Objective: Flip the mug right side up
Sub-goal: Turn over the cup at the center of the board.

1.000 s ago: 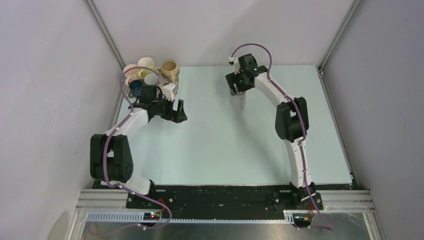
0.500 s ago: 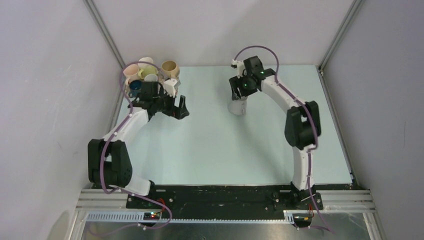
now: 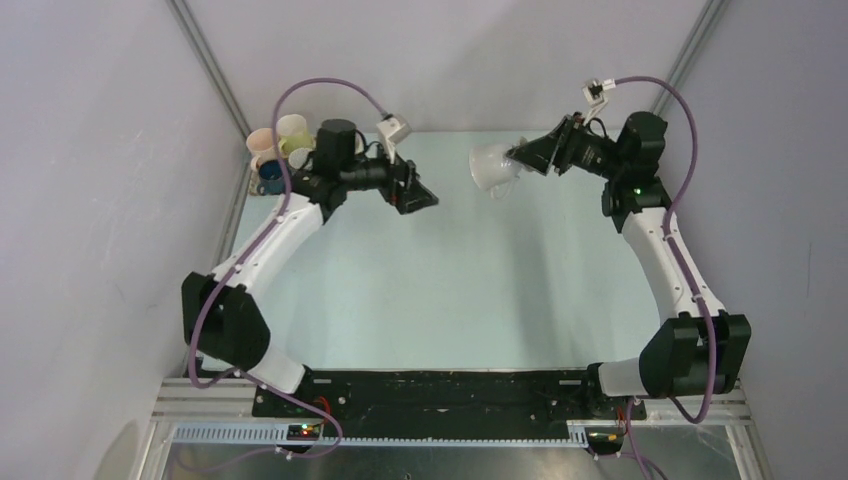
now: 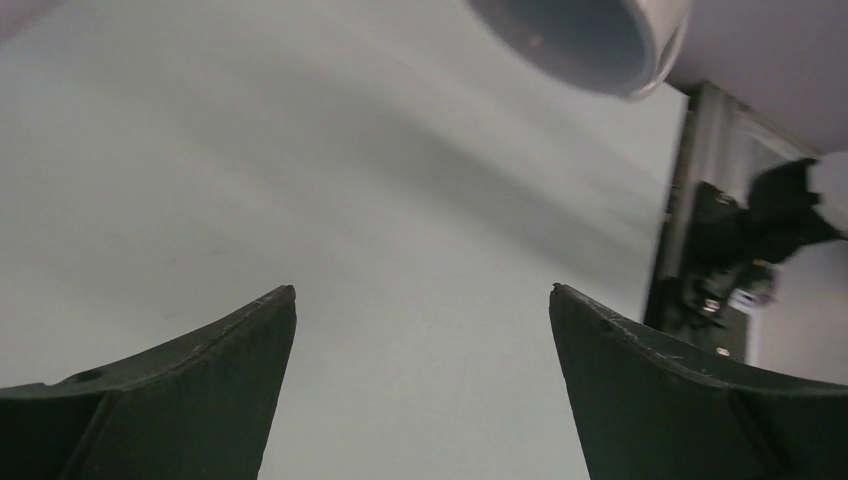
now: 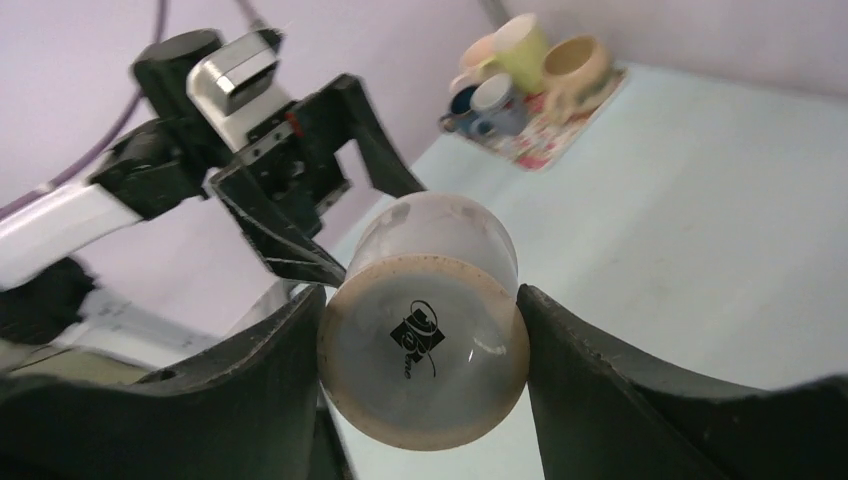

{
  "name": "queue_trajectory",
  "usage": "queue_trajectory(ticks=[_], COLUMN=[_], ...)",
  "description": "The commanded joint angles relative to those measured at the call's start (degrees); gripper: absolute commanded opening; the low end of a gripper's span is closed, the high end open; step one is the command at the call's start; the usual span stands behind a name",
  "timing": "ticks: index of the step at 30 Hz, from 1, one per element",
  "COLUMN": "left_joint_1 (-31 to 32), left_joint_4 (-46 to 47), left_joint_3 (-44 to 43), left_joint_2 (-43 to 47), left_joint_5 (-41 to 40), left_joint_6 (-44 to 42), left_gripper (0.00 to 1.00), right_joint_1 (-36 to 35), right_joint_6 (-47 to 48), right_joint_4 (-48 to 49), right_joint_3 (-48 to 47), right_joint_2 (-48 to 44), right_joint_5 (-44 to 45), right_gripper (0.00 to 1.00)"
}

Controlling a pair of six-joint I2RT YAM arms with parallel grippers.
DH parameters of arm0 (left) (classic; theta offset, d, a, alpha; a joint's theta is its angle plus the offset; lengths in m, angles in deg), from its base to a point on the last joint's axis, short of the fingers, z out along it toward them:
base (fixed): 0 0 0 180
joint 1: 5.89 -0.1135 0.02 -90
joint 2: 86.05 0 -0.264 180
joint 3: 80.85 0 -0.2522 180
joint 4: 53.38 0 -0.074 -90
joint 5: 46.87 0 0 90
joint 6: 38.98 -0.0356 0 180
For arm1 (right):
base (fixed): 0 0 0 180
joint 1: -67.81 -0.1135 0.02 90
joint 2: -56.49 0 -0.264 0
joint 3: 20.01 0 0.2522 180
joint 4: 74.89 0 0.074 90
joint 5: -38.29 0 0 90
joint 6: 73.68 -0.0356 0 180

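Note:
A white mug (image 3: 492, 167) hangs in the air over the far middle of the table, tipped on its side. My right gripper (image 3: 520, 158) is shut on it near its base. The right wrist view shows the mug's (image 5: 425, 350) unglazed bottom with a black logo, pinched between both fingers. Its mouth faces left toward my left gripper (image 3: 425, 197), which is raised, open and a short gap away. Seen from the left wrist, the mug's (image 4: 590, 35) rim is at the top edge, and nothing lies between the open left gripper (image 4: 422, 292) fingers.
Several mugs (image 3: 285, 150) stand clustered on a patterned tray at the far left corner, also seen as the mugs (image 5: 520, 70) from the right wrist. Grey walls and metal frame posts (image 3: 215, 80) close in the pale table (image 3: 450, 290).
The right arm has lifted the mug off the table, swung back to the right and tipped it sideways. The left arm has risen and reached right toward the mug, still open.

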Motion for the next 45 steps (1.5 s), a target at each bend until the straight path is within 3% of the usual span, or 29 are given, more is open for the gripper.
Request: queue_trajectory(ticks=[1, 7, 12, 16, 23, 28, 38, 45], left_joint_1=[3.8, 8.2, 9.5, 9.3, 9.5, 9.9, 7.3, 9.0], left_joint_4=[1.4, 2.5, 10.5, 27.1, 42.3, 46.0, 54.2, 72.3], left_joint_3=[-2.5, -3.5, -1.5, 3.9, 8.4, 10.7, 14.1, 18.1], left_joint_2=[-4.1, -5.0, -5.1, -5.1, -7.9, -7.3, -3.9, -4.1], left_joint_5=[10.1, 13.3, 13.1, 11.6, 9.6, 10.0, 9.4, 10.5], left_joint_6=[6.6, 8.6, 16.2, 30.7, 46.4, 48.0, 53.0, 63.5], left_gripper=[1.00, 1.00, 0.99, 0.98, 0.98, 0.98, 0.98, 0.98], right_joint_1=[1.2, 2.2, 2.1, 0.7, -3.9, -3.8, 3.3, 3.0], right_joint_6=[-22.6, -40.9, -45.8, -44.5, -39.6, -37.6, -42.5, -42.4], right_joint_4=[26.7, 49.8, 57.5, 59.4, 59.7, 59.8, 63.2, 61.3], right_joint_3=[7.8, 14.7, 18.9, 24.0, 29.1, 30.3, 31.5, 33.3], right_joint_2=[-0.3, 0.7, 0.4, -1.9, -5.5, -7.3, -8.9, -8.8], right_joint_5=[-12.3, -11.7, -8.0, -2.4, 5.1, 7.4, 7.5, 13.1], right_gripper=[0.00, 0.00, 0.00, 0.00, 0.00, 0.00, 0.00, 0.00])
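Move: The mug, held by its base in the right gripper with its mouth to the robot's left, lies about 15 cm to the right of the open left fingers, 3 cm farther out and 9 cm above them. From the right hand the mug's middle is some 4 cm left and 1 cm ahead, at its height; the left gripper is about 19 cm left, 2 cm back and 9 cm lower. The beige mug stands roughly 21 cm left, 26 ahead and 22 below the left hand. Still pinching the mug by its base, the right hand draws back about 4 cm, wavers slightly left then right, and tips its fingers up some 25 degrees. The left hand closes in on the mug's mouth with fingers wide open, going right and back at first, then rising about 3 cm at the end as its fingers swing level to point straight right; it doesn't touch yet. ##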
